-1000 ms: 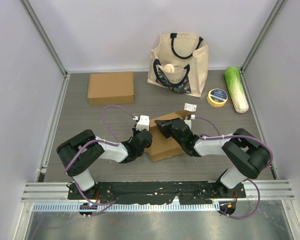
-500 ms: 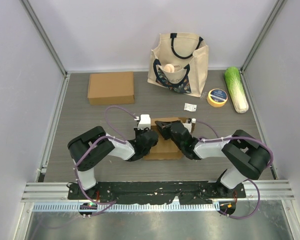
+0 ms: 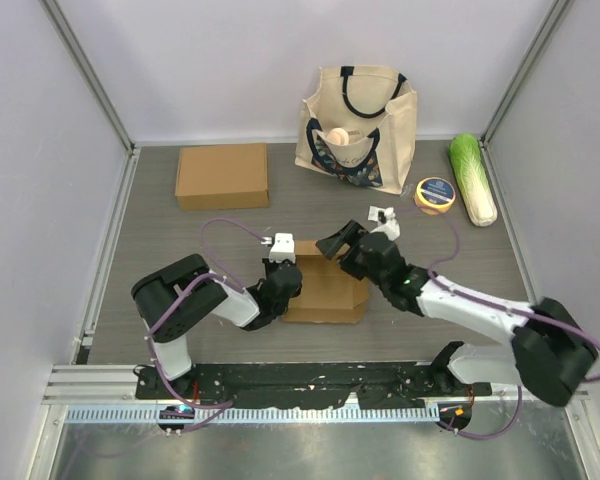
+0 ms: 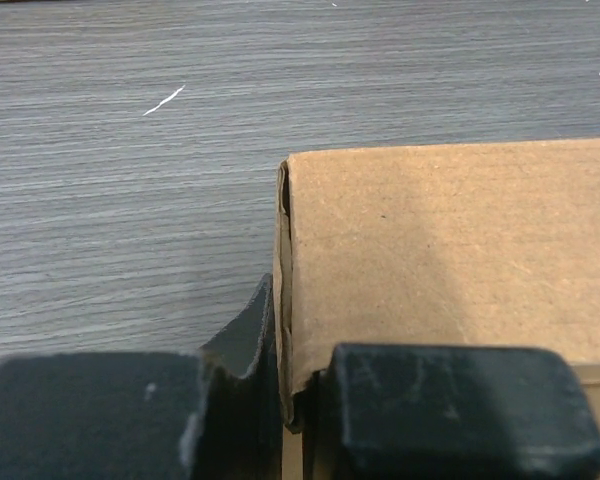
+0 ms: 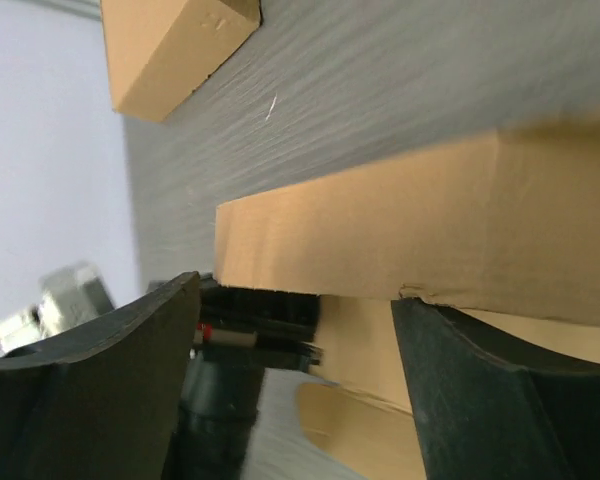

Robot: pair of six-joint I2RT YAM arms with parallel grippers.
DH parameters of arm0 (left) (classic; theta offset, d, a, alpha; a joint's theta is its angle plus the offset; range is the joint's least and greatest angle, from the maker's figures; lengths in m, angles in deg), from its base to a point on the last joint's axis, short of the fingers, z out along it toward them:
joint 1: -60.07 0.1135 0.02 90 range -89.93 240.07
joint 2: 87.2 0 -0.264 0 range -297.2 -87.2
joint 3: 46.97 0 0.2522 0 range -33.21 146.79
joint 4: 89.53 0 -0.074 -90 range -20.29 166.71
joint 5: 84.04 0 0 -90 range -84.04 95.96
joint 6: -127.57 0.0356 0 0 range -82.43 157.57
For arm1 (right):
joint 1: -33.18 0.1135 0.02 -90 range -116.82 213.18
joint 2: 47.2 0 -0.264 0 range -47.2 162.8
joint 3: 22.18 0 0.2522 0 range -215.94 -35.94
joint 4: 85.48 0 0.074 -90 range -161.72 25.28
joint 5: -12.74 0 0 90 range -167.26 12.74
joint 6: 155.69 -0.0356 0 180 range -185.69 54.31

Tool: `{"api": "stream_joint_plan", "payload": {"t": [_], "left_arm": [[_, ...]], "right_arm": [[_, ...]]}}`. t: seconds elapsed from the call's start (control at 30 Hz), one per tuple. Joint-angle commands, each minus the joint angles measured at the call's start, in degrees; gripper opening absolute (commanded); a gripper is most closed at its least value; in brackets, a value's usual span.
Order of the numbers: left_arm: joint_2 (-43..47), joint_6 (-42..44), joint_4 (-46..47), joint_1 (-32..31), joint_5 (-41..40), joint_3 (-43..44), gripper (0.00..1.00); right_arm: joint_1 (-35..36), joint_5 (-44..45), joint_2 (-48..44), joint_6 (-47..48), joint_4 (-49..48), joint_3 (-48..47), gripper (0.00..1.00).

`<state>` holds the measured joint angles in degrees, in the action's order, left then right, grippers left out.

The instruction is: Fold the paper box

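The brown paper box lies on the table between the two arms, its top flap down. My left gripper is shut on the box's left side wall. In the left wrist view that wall stands pinched between the two dark fingers of the left gripper. My right gripper hovers open just over the box's far right corner, holding nothing. From the right wrist, the box crosses the wide gap of the right gripper, with a curved flap below it.
A second, closed cardboard box lies at the back left. A canvas tote bag stands at the back centre. A yellow tape roll, a napa cabbage and a small white scrap lie at the back right.
My right gripper has let go of the box, opened wide and lifted back towards the far right. The box has turned square to the table edge. The left gripper stays clamped on it.
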<state>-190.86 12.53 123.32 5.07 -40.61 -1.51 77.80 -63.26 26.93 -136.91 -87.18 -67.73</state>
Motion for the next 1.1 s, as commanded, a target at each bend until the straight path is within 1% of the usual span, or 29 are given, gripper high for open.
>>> {"api": "stream_joint_plan", "payload": {"t": [0.0,0.03,0.07,0.1,0.13,0.17,0.2,0.27,0.3,0.33,0.37,0.4,0.43,0.5,0.7,0.8,0.83,0.9,0.93,0.97,1.0,1.03,1.07], "left_arm": [[1.61,1.48,-5.65,0.16,2.53,-1.47,0.00],[2.22,1.48,-6.61,0.25,2.27,-1.30,0.00],[2.49,1.40,-7.05,0.25,2.01,-1.21,0.00],[2.58,1.57,-7.41,0.16,1.83,-1.12,0.00],[2.67,1.48,-7.58,0.16,1.31,-1.29,0.00],[2.67,1.48,-7.67,0.25,1.04,-1.29,0.00],[2.67,1.40,-7.76,0.25,0.69,-1.47,0.00],[2.32,0.87,-7.85,0.25,-0.36,-1.38,0.00],[2.23,0.69,-7.85,0.25,-0.54,-1.38,0.00],[2.14,0.60,-7.85,0.25,-0.54,-1.38,0.00],[2.14,0.60,-8.02,0.25,-0.37,-1.29,0.00],[2.32,0.34,-8.46,0.25,-0.28,-1.29,0.00],[2.23,0.34,-8.47,0.25,-0.19,-1.29,0.00],[2.32,0.34,-8.55,0.25,-0.28,-0.94,0.00],[2.58,0.25,-9.34,0.25,0.33,-0.68,0.00],[2.32,0.08,-9.34,0.25,0.68,-0.50,0.00],[2.41,-0.10,-9.52,0.25,0.86,-0.42,0.00],[2.41,-0.27,-9.52,0.25,1.04,-0.41,0.00],[2.41,-0.62,-9.52,0.25,1.13,-0.41,0.00],[2.49,-0.80,-9.61,0.25,1.13,-0.50,0.00],[2.49,-1.15,-9.61,0.16,1.21,-0.68,0.00],[2.49,-1.50,-9.78,0.25,1.39,-0.68,0.00],[2.49,-2.11,-9.87,0.25,1.56,-0.68,0.00]], "right_arm": [[-2.77,-5.89,-12.32,36.47,24.40,-7.31,0.84],[-4.53,-7.22,-14.17,42.07,28.78,-8.80,0.83],[-4.80,-8.36,-16.45,44.56,35.52,-11.60,0.82],[-4.98,-8.90,-16.91,47.03,38.64,-13.11,0.84],[-5.77,-9.25,-16.48,49.49,41.62,-14.95,0.84],[-8.12,-8.64,-14.12,49.69,46.96,-16.97,0.82],[-9.10,-9.25,-12.97,49.86,48.23,-20.21,0.81],[-11.47,-11.27,-9.20,48.12,48.69,-22.69,0.80],[-11.57,-12.41,-7.96,47.06,48.43,-24.79,0.78],[-11.57,-13.29,-6.38,45.92,48.07,-25.51,0.74],[-11.66,-15.47,-5.23,43.91,46.68,-25.95,0.73],[-11.66,-16.28,-3.13,42.41,46.06,-26.13,0.71],[-11.75,-16.63,-2.24,41.35,45.27,-26.22,0.67],[-12.10,-17.60,0.12,38.45,43.07,-25.87,0.64],[-12.63,-16.46,0.93,32.55,38.50,-21.74,0.63],[-13.50,-20.49,0.32,31.07,31.92,-18.14,0.63],[-14.64,-21.98,-0.55,29.92,27.29,-16.74,0.62],[-16.14,-25.32,-1.70,26.25,20.95,-12.26,0.57],[-17.62,-28.03,-2.49,24.31,13.08,-10.50,0.56],[-18.33,-29.37,-2.76,22.37,9.18,-6.92,0.54],[-19.04,-30.95,-2.85,20.79,4.70,-4.97,0.48],[-20.35,-31.83,-2.85,16.51,-4.13,-1.12,0.47],[-21.15,-33.58,-2.50,14.55,-7.88,0.57,0.46]]}}
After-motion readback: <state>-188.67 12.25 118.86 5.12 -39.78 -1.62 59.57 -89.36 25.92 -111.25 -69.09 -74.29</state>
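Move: The far flap's right-hand corner is the target for the right gripper: about 4 cm to its right, 1 cm ahead and some 3 cm below. The left gripper, on the flap's left end, is about 9 cm left, level fore and aft and some 5 cm lower. The box opening's middle lies 7 cm back, 1 cm left and 8 cm below. From the left hand, the corner is about 11 cm right, 2 cm ahead and slightly higher. Keep the left gripper pinching the box's left end. Swing the open right gripper up and right, about 8 cm each way, clear of the flap, dropping its left side some 30 degrees and turning it counter-clockwise; then sink about 9 cm and ease 2 cm left, rolling partly back. Draw the fingers to about half open with the tips either side of the flap's right-hand corner. ##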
